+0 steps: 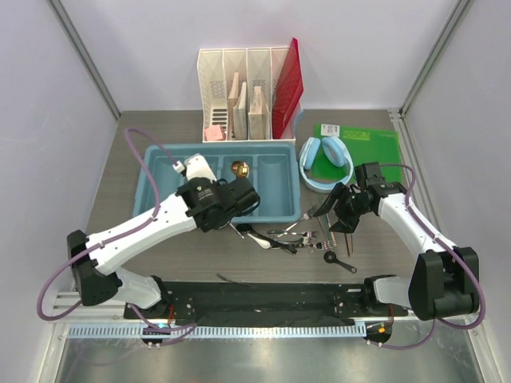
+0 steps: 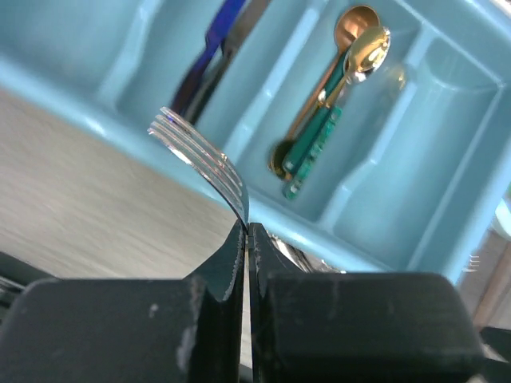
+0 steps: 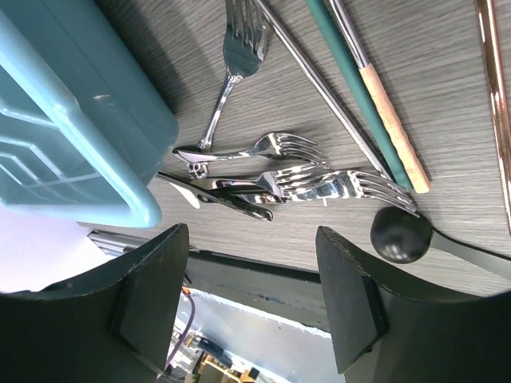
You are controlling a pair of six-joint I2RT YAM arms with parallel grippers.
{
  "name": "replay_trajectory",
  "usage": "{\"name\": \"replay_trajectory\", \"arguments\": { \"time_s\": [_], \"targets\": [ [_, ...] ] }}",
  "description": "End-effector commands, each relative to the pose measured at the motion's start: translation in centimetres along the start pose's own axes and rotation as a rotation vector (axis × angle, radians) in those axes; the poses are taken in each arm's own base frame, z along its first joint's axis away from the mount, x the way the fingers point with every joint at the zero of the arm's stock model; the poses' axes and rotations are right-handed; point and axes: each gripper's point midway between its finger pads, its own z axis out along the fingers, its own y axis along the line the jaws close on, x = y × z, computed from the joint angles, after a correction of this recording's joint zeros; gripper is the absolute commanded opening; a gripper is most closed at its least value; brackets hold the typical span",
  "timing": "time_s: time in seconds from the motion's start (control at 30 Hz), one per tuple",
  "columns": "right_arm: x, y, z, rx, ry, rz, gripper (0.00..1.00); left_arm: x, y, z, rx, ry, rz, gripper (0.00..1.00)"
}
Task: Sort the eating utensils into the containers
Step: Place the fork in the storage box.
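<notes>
My left gripper (image 2: 246,230) is shut on the neck of a silver fork (image 2: 204,159), whose tines rise over the near rim of the light blue tray (image 2: 351,243). From above, this gripper (image 1: 239,217) hangs at the tray's (image 1: 164,209) front edge. One compartment holds gold spoons (image 2: 355,52), another blue-handled knives (image 2: 209,56). My right gripper (image 3: 251,239) is open and empty above the table, close to several loose silver forks (image 3: 291,171), a black spoon (image 3: 399,234) and long thin sticks (image 3: 375,96). In the top view it (image 1: 337,214) sits right of the utensil pile (image 1: 294,235).
A white slotted file organizer (image 1: 239,84) with a red folder stands behind the tray. Light blue headphones (image 1: 326,163) lie on a green board (image 1: 363,148) at the back right. A black spoon (image 1: 339,261) lies near the front rail (image 1: 263,299).
</notes>
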Motion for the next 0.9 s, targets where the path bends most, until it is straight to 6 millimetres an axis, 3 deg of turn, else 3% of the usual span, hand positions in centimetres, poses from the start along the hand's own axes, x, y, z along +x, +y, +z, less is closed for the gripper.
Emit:
{"name": "replay_trajectory", "arguments": {
  "time_s": [0.0,0.03,0.07,0.1,0.13,0.17,0.2,0.23,0.27,0.33,0.37,0.43,0.47,0.63,0.87],
  "targets": [
    [-1.1,1.7,-0.8,-0.049,-0.047,-0.005,0.70,-3.3,0.3,1.7,-0.079,-0.089,0.375,0.00],
    [-1.1,1.7,-0.9,-0.051,-0.049,-0.004,0.70,-3.0,-0.7,2.6,-0.086,-0.081,0.419,0.00],
    [-1.2,1.7,-0.9,-0.051,-0.052,0.000,0.70,-3.4,-3.2,3.1,-0.030,-0.083,0.388,0.00],
    [-1.2,1.8,-1.0,-0.053,-0.054,-0.001,0.70,-4.2,-3.6,4.2,-0.042,-0.076,0.473,0.00],
    [-1.3,1.9,-1.1,-0.056,-0.057,0.002,0.70,-3.7,-4.8,5.7,-0.057,-0.061,0.514,0.00],
    [-1.2,1.8,-1.2,-0.057,-0.060,0.001,0.70,-4.6,-7.2,5.7,-0.002,-0.055,0.488,0.00],
    [-1.3,1.9,-1.2,-0.058,-0.062,0.004,0.70,-5.4,-7.8,6.5,-0.006,-0.050,0.549,0.00],
    [-1.4,1.8,-1.2,-0.058,-0.064,0.008,0.70,-4.5,-8.8,8.3,-0.025,-0.027,0.592,0.00],
    [-1.4,1.9,-1.2,-0.059,-0.064,0.010,0.70,-5.4,-11.1,8.0,0.033,-0.022,0.576,0.00],
    [-1.4,1.9,-1.2,-0.057,-0.065,0.016,0.70,-5.4,-12.9,9.3,0.064,0.014,0.620,0.00],
    [-1.5,1.8,-1.2,-0.056,-0.069,0.018,0.70,-5.0,-15.0,10.3,0.089,0.029,0.630,0.00],
    [-1.5,1.6,-1.0,-0.047,-0.065,0.024,0.70,-3.7,-16.3,11.0,0.127,0.101,0.679,0.00],
    [-1.6,1.6,-1.0,-0.044,-0.065,0.027,0.70,-2.7,-17.9,12.4,0.136,0.122,0.695,0.00],
    [-1.9,1.4,-0.8,-0.035,-0.065,0.037,0.70,0.8,-19.4,14.3,0.174,0.221,0.737,0.00],
    [-2.0,0.9,-0.3,-0.017,-0.054,0.049,0.70,6.1,-18.0,16.1,0.179,0.370,0.760,0.00]
  ]
}}
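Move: Ahead and to the right of the left hand, which already pinches the fork well above the table, lies the storage box's rightmost compartment: about 15 cm forward, 13 cm right and 19 cm down. The spoons' compartment is next to it, some 14 cm ahead and 4 cm right; the knives lie roughly 13 cm ahead and 6 cm left, at the same depth. For the idle right hand, the rightmost compartment is about 14 cm ahead, 13 cm left and 8 cm down. Sweeping forward some 20 cm and about 13 cm to the right, the left hand carries the fork in over the storage box's near rim to above the rightmost compartment, then sinks about 8 cm into a slight draw back. The wrist swings some 35 degrees clockwise and tips further down, with the shut fingers keeping their pinch. ##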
